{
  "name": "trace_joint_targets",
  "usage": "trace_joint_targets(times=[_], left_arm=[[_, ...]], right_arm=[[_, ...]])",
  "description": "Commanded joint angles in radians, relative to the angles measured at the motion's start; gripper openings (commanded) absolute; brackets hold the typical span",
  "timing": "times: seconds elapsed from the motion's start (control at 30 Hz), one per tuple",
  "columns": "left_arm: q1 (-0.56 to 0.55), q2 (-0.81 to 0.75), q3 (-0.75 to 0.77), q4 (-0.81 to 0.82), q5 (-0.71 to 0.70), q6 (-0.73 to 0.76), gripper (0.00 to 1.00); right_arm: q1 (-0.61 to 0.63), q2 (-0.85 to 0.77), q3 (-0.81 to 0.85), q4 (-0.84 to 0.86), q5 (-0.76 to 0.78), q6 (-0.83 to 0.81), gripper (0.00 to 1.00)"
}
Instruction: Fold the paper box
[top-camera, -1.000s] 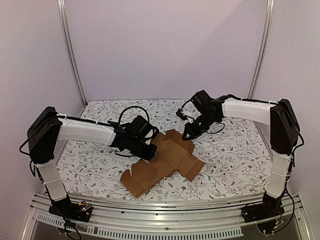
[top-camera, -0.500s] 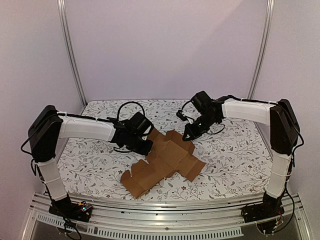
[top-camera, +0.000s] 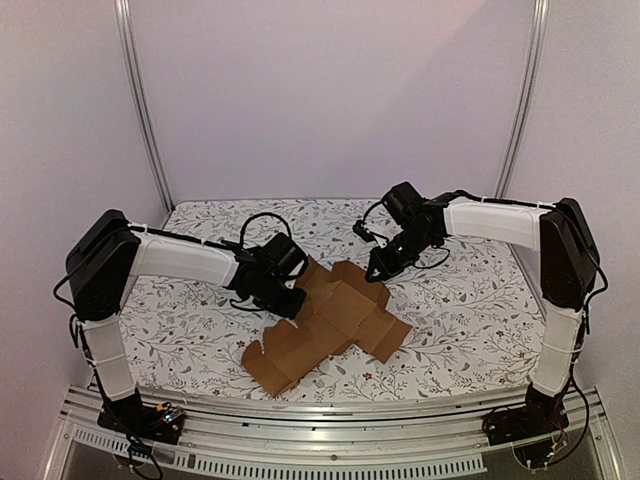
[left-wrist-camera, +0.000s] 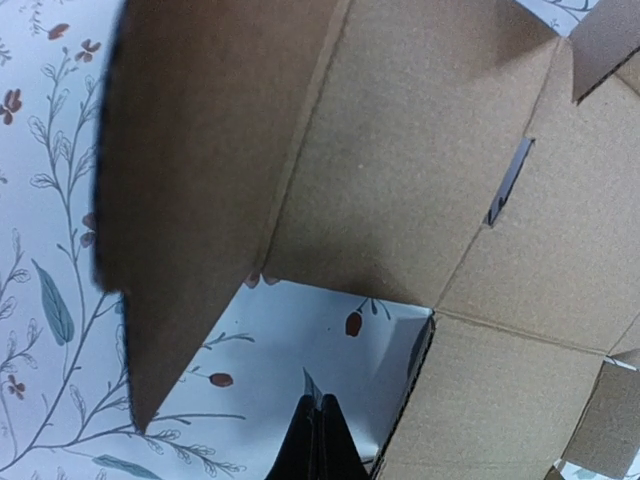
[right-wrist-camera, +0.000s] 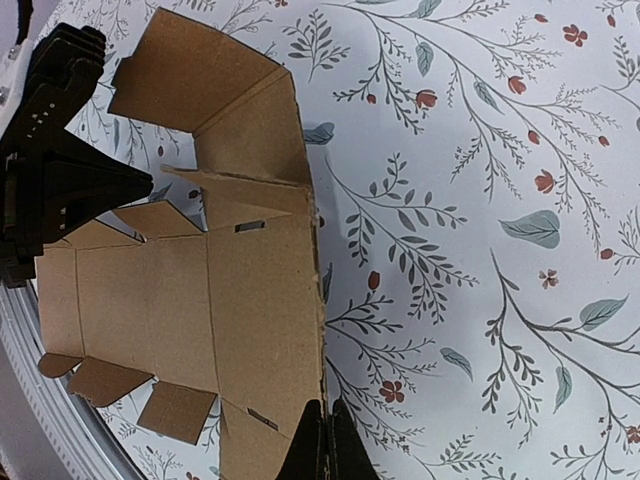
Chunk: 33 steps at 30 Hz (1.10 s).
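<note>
The paper box (top-camera: 340, 318) lies as a brown die-cut sheet on the floral cloth, mostly flat. Its far-left flap (left-wrist-camera: 190, 170) stands up from the cloth. My left gripper (top-camera: 296, 306) is shut with nothing in it, at the sheet's left side. In the left wrist view its tips (left-wrist-camera: 322, 412) hover over bare cloth in the notch between the raised flap and a flat panel (left-wrist-camera: 430, 170). My right gripper (top-camera: 372, 273) is shut too. Its tips (right-wrist-camera: 325, 412) hover over the sheet's far edge (right-wrist-camera: 318, 330), and do not touch it.
Floral tablecloth (top-camera: 470, 300) covers the table. Two metal posts (top-camera: 140, 100) rise at the back corners. An aluminium rail (top-camera: 330, 425) runs along the near edge. The left gripper's black body (right-wrist-camera: 55, 190) shows beside the sheet in the right wrist view.
My left gripper has drawn back a little toward the far left, uncovering the raised flap. The right arm has stayed still.
</note>
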Motion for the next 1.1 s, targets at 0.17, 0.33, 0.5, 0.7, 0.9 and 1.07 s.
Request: trace_joint_targets(times=[0.17, 0.33, 0.5, 0.7, 0.9, 1.07], left_arm=[[-0.021, -0.025, -0.043, 0.065, 0.104, -0.005, 0.00], [-0.047, -0.023, -0.042, 0.079, 0.104, 0.005, 0.00], [-0.070, -0.025, -0.037, 0.088, 0.102, 0.009, 0.00], [-0.086, -0.026, -0.033, 0.094, 0.104, 0.016, 0.00], [-0.100, -0.013, -0.029, 0.098, 0.104, 0.016, 0.00], [-0.118, 0.000, -0.015, 0.099, 0.120, 0.021, 0.00]], right_arm=[[0.001, -0.005, -0.007, 0.000, 0.033, 0.009, 0.00], [0.001, 0.002, -0.007, -0.002, 0.041, 0.009, 0.00], [0.003, 0.004, -0.010, -0.002, 0.044, 0.009, 0.00], [0.002, 0.004, -0.015, -0.002, 0.045, 0.009, 0.00], [0.005, 0.005, -0.016, -0.001, 0.049, 0.009, 0.00], [0.007, 0.005, -0.018, -0.001, 0.051, 0.009, 0.00]])
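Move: The small side flap to be folded stands just beside the closed left fingers, about 2 cm back and 2 cm to their right, roughly level with the tips. The panel it hinges on is centred some 8 cm back and 1 cm right of the left hand; the slotted middle panel is about 9 cm right and 1 cm ahead. From the right hand the flap is roughly 12 cm left, 5 cm back and 8 cm lower. Bring the closed left gripper about 5 cm diagonally back and to the right, low and nearly level, into the outer face of the small side flap and on towards its panel, pushing with the fingertips. Let the wrist turn slightly clockwise, under 10 degrees, and ease off at the end. Keep the right fingers pinched on the raised edge of the box, almost still. ##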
